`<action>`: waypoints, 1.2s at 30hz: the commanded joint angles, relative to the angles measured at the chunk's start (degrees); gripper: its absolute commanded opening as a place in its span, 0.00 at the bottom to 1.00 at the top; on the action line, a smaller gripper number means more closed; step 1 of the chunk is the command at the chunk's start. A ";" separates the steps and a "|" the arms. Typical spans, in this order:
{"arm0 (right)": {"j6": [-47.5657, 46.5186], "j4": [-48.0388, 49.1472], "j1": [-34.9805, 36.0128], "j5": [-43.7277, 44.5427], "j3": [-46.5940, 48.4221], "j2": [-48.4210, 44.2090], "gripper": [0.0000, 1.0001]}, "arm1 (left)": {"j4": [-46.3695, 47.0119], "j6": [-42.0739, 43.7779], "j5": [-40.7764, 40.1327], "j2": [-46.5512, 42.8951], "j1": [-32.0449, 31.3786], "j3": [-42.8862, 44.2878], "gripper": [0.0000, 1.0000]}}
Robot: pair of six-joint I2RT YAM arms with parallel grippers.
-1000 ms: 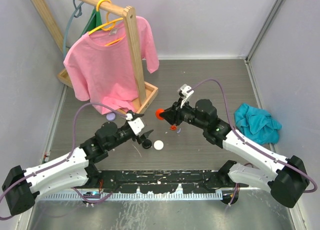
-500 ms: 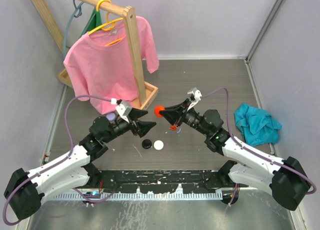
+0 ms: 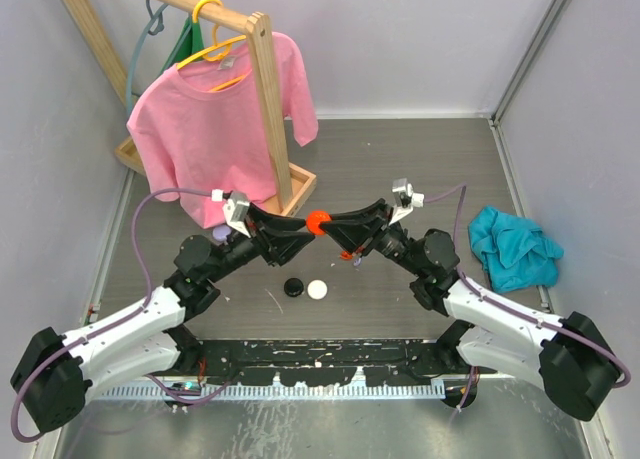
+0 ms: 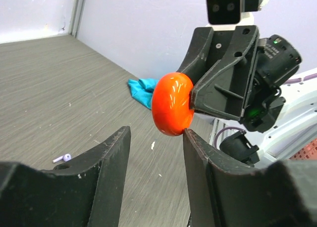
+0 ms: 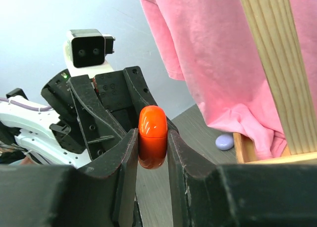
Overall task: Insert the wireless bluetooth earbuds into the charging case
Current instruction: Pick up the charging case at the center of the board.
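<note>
My right gripper [image 3: 326,222] [image 5: 152,137] is shut on a glossy orange-red charging case [image 3: 318,220] [image 5: 152,133] and holds it edge-on in the air above the table. My left gripper [image 3: 306,230] [image 4: 153,131] faces it with its jaws apart. The case [image 4: 172,110] sits just past the left fingertips, and the right-hand one touches its lower edge. A tiny pale purple earbud [image 4: 62,158] lies on the table. A small orange-red piece [image 3: 346,254] lies under the right gripper.
A black round case [image 3: 293,287] and a white one [image 3: 317,289] lie on the table before the arms. A purple case [image 3: 219,235] [image 5: 224,142] sits by the wooden rack's base [image 3: 300,189], which carries a pink shirt [image 3: 215,129]. A teal cloth [image 3: 513,244] lies right.
My left gripper has risen from beside the black case and swung right up to the orange-red case, its jaws narrowing. The right gripper has kept the case, tilting more level.
</note>
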 commanded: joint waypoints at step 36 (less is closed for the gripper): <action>-18.14 -22.79 -3.82 -23.36 13.06 -3.64 0.62 | -3.77 0.36 10.24 -5.17 0.31 2.80 0.01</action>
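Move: The red charging case is pinched in my right fingertips, its middle about 1 cm to the left of that hand's point. From my left hand, half open, it lies roughly 3 cm to the right, 1 cm ahead and 2 cm higher. On the board some 25 cm below my left hand, the black case is 5 cm back and 3 cm left, the white case 6 cm back and 2 cm right, and the red earbuds 3 cm ahead and 8 cm right. I take the red case over in mid-air: my left hand rises about 2 cm, drifting back and a little right, and closes its fingertips on the case as my right hand eases it back and slightly left. Then my right fingers open and let go, the wrist rolling and tipping up some 15 degrees, while my left hand draws back about 2 cm more with its grip kept. ##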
